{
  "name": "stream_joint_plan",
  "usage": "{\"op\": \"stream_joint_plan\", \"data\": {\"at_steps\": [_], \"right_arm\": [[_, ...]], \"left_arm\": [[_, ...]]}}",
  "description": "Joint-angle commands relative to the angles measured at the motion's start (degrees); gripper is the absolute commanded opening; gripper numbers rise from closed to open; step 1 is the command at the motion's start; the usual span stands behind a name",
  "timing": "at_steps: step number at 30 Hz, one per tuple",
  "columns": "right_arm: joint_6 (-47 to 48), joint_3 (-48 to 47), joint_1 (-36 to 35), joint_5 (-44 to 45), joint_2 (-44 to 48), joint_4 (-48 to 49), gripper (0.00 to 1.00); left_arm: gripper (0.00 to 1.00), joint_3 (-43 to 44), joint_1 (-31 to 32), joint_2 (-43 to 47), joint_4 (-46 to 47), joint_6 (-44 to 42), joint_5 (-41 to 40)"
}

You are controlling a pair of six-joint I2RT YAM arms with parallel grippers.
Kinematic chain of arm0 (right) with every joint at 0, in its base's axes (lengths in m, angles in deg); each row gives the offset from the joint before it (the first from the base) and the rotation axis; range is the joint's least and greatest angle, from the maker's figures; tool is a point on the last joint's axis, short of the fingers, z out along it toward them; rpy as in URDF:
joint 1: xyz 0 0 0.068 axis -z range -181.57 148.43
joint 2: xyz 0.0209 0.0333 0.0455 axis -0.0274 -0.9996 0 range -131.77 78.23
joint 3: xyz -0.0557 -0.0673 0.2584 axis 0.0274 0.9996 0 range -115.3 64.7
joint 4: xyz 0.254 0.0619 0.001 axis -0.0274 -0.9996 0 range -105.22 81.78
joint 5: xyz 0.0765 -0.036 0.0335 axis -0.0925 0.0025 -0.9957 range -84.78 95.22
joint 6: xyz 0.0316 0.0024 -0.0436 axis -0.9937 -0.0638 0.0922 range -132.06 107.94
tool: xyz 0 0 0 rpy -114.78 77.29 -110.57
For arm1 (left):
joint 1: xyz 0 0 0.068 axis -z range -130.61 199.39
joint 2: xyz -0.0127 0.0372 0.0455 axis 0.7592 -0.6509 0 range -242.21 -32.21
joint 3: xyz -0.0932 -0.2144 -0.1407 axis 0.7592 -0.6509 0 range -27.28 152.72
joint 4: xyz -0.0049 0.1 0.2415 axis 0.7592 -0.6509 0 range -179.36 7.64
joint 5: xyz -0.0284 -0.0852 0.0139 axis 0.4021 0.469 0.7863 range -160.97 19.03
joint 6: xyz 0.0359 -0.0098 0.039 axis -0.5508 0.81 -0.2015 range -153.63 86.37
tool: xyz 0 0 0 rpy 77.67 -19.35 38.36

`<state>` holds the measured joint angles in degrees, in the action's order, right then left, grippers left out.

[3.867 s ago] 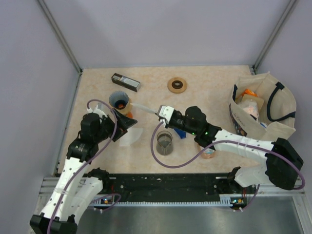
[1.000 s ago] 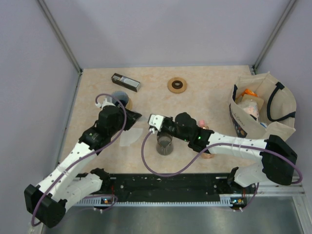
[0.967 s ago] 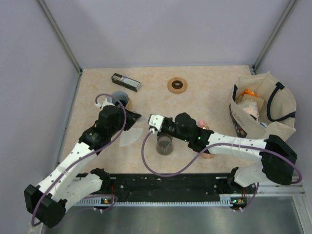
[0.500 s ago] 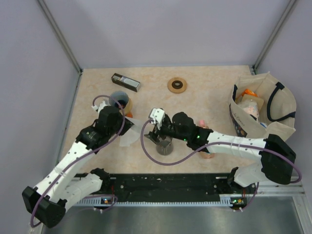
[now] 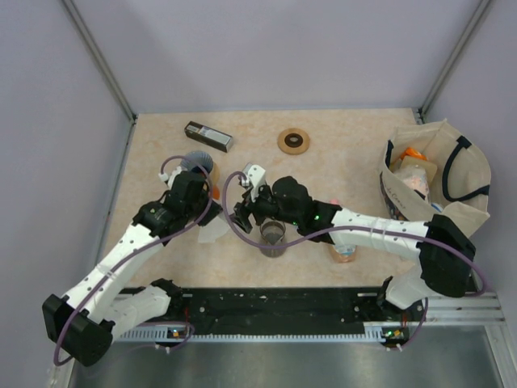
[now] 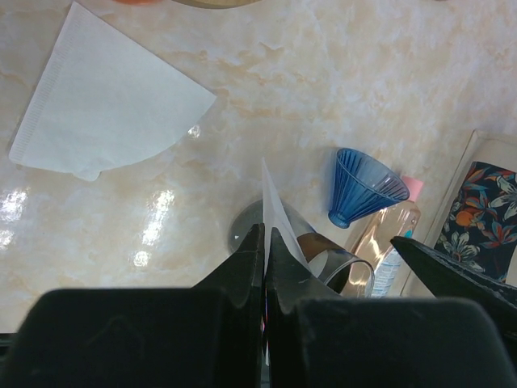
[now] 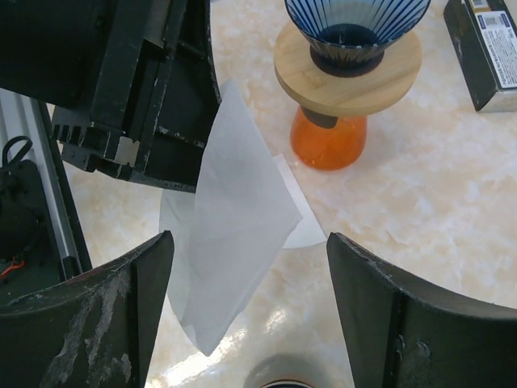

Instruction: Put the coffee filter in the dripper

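My left gripper is shut on the edge of a white paper coffee filter, seen edge-on in the left wrist view. It hangs in the air above the table. My right gripper is open, its fingers wide on either side of the filter and not touching it. The dripper, blue striped glass on a wooden ring over an orange base, stands just beyond my left gripper. My right gripper faces the left one.
A second filter lies flat on the table. A glass beaker stands under the right wrist, with a small blue cone and a bottle beside it. Black box, wooden disc, cloth bag at right.
My right gripper has opened and let go of the filter while my left gripper shut on it. The right wrist has swung left; the left arm has shifted slightly right.
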<state>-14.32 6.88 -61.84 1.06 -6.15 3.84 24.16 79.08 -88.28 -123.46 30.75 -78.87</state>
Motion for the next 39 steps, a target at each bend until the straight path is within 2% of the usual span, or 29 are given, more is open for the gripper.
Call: {"op": "stream_joint_plan", "data": {"at_steps": [1, 3, 9, 13, 24, 27, 30, 32, 39], "right_arm": [[-1.7, -2.3, -0.8, 1.5, -0.9, 0.6, 0.76], [-1.8, -2.4, -0.8, 2.9, -1.7, 0.3, 0.75], [-2.2, -3.7, -0.8, 17.7, -3.4, -2.6, 0.71], [-1.9, -4.5, -0.8, 21.8, -4.0, -3.2, 0.67], [-2.6, -6.2, -0.9, 11.0, -6.6, -2.2, 0.47], [-2.2, -6.7, -0.8, 11.0, -6.8, -3.1, 0.37], [-2.0, -7.6, -0.8, 12.8, -7.0, -5.3, 0.20], [-2.0, -8.4, -0.8, 14.5, -6.9, -7.3, 0.15], [-0.9, -9.4, -0.5, 15.1, -6.0, -11.3, 0.04]], "left_arm": [[0.01, 3.1, 0.3, -1.0, 0.8, -0.5, 0.2], [0.01, 3.8, 0.4, -1.8, 0.8, -0.7, 0.6], [0.01, 4.5, 0.5, -2.6, 0.6, -1.5, 1.7], [0.01, 4.7, 0.7, -2.7, 0.7, -2.2, 2.0], [0.01, 6.4, 1.1, -4.6, 1.7, -4.7, 5.1], [0.01, 6.6, 1.1, -4.1, 2.8, -7.6, 6.5], [0.01, 6.8, 1.1, -3.4, 2.4, -11.6, 7.6], [0.01, 7.3, 1.2, -3.1, -0.5, -13.5, 6.7], [0.03, 7.4, 1.2, -1.3, -6.3, -21.0, 7.6]]}}
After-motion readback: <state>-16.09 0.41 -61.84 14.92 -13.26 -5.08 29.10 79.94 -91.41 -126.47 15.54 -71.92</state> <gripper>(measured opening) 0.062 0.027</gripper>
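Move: The left gripper already holds the coffee filter, its middle some 4 cm right and 4 cm below that hand. From the open right gripper it is about 3 cm left, 2 cm ahead and 3 cm lower. The dripper is roughly 14 cm ahead, 10 cm left and 4 cm below the right hand; the glass stands level with that hand, 9 cm right and 14 cm below; the spare filter lies 6 cm ahead, 8 cm left, 18 cm down. Reach the right gripper forward and down, about 4 cm each way, easing right and then slightly back left, while it yaws some 15 degrees clockwise and its fingers tip down a little; close it on the filter's free edge and pinch. Keep the left grip shut, ease that hand about 2 cm right and swing it clockwise. ##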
